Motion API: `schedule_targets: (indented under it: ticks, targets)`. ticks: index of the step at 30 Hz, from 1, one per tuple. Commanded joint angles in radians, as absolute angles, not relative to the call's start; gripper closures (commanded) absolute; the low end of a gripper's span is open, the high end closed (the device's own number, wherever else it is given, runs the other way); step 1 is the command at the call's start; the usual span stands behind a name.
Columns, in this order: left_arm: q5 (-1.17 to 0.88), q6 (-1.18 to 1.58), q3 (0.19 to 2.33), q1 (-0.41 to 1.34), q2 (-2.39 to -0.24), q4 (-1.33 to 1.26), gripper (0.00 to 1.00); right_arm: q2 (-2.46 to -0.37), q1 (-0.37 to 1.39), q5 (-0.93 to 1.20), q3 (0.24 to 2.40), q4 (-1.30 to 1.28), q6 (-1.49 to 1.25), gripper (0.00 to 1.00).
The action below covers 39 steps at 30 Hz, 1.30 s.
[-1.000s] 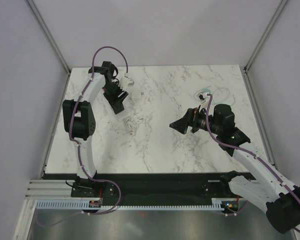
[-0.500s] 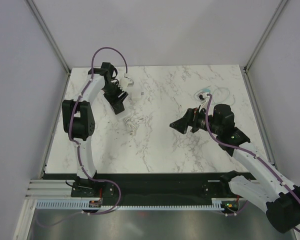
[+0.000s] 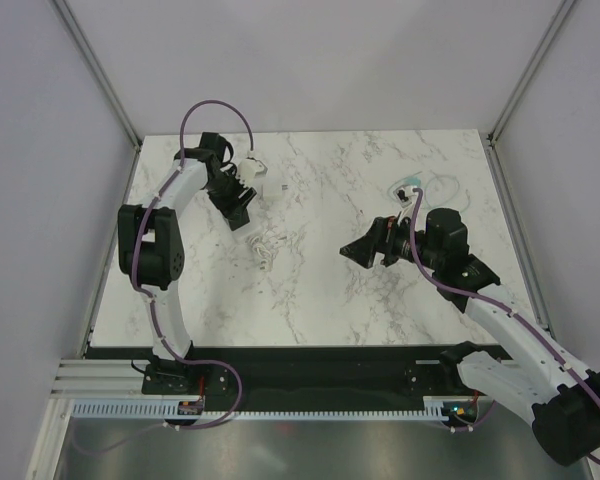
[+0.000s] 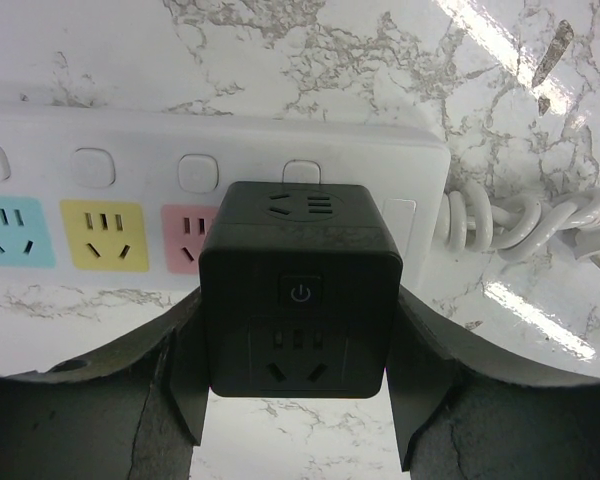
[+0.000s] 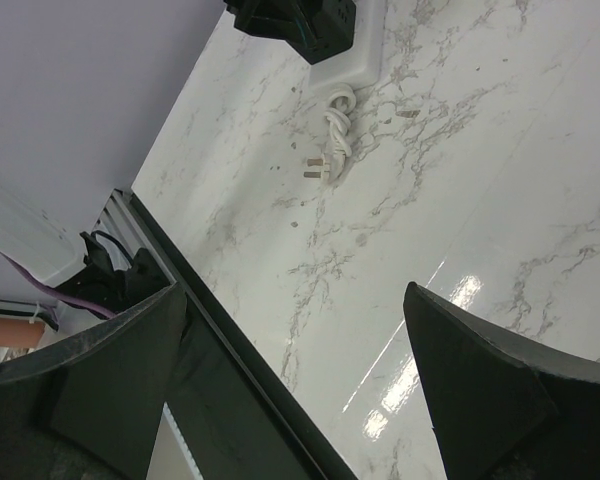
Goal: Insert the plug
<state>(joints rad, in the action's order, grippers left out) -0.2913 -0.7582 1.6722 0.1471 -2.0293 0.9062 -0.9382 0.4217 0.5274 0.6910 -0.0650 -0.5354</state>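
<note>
The plug is a black cube adapter with a power button and sockets on its face. My left gripper is shut on it, one finger against each side. The plug sits over the white power strip, on the socket just right of the pink one; I cannot tell how deep it sits. From above, the left gripper is at the table's far left, covering most of the power strip. My right gripper hovers mid-table, open and empty, and its wrist view shows marble and the dark table edge between the fingers.
The strip's coiled white cord lies on the marble near the left gripper, its pronged end loose. A clear plastic item with a teal spot lies at the back right. Grey walls enclose the table on three sides.
The left arm's elbow has swung a little to the left while its gripper and the plug stay over the strip. The right arm has not moved.
</note>
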Motion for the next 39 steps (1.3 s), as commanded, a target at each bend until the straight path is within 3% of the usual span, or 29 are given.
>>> schedule_targets:
  ticks: [1, 4, 5, 6, 9, 11, 12, 13, 21, 22, 29, 36, 39]
  targets:
    - [-0.301, -0.709, 1.638, 0.155, -2.091, 0.922, 0.97, -0.930, 0.425, 0.506, 0.736, -0.055, -0.525, 0.02]
    - [-0.327, -0.701, 1.651, 0.164, -2.031, 0.922, 0.80, -0.927, 0.425, 0.497, 0.742, -0.058, -0.534, 0.02]
    - [-0.327, -0.703, 1.654, 0.170, -2.004, 0.922, 0.53, -0.925, 0.425, 0.495, 0.744, -0.063, -0.535, 0.02]
    - [-0.327, -0.703, 1.655, 0.173, -1.988, 0.923, 0.46, -0.922, 0.425, 0.491, 0.749, -0.069, -0.531, 0.02]
    - [-0.324, -0.698, 1.658, 0.181, -1.936, 0.922, 0.43, -0.908, 0.425, 0.459, 0.759, -0.118, -0.506, 0.02]
    - [-0.313, -0.683, 1.664, 0.187, -1.915, 0.922, 0.32, -0.900, 0.425, 0.428, 0.764, -0.152, -0.505, 0.02]
    - [-0.310, -0.677, 1.666, 0.198, -1.893, 0.922, 0.23, -0.899, 0.423, 0.423, 0.773, -0.161, -0.505, 0.02]
    - [-0.311, -0.673, 1.664, 0.202, -1.879, 0.920, 0.00, -0.899, 0.425, 0.422, 0.778, -0.173, -0.508, 0.02]
    - [-0.175, -0.589, 1.675, 0.284, -1.764, 0.885, 0.00, -0.907, 0.425, 0.359, 0.807, -0.215, -0.545, 0.02]
    - [-0.094, -0.537, 1.680, 0.348, -1.708, 0.849, 0.00, -0.923, 0.423, 0.244, 0.834, -0.268, -0.560, 0.02]
    - [0.113, -0.436, 1.548, 0.657, -1.494, 0.622, 0.00, -1.132, 0.385, -0.011, 0.966, -0.344, -0.523, 0.02]
    - [0.097, 0.047, 1.485, 0.723, -1.364, 0.584, 0.00, -1.416, 0.235, -0.242, 1.209, -0.402, -0.417, 0.02]
    - [0.005, 0.047, 1.444, 0.721, -1.301, 0.623, 0.00, -1.503, 0.174, -0.256, 1.261, -0.388, -0.385, 0.04]
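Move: The left hand still grips the black plug at its pads, over the cord end of the power strip about 7 cm above the table; the strip's middle is roughly 8 cm ahead and 5 cm left. The white cord bundle lies some 9 cm back and 8 cm right, the white adapter 10 cm ahead and 10 cm right. From the empty right hand the teal plug is about 31 cm ahead, 22 cm right and 21 cm below, its cable loop about 10 cm beyond it to the right. The left fingers open wide and let go of the black plug as the hand eases back and right, then the hand climbs about 23 cm and swings off right and back, away from the strip, its fingertips tilting up towards forward by some 30 degrees. The right hand creeps right at first, then sweeps forward and right, sinking slightly, with fingers still wide open and the wrist turning clockwise, towards the teal plug and its cable loop. ##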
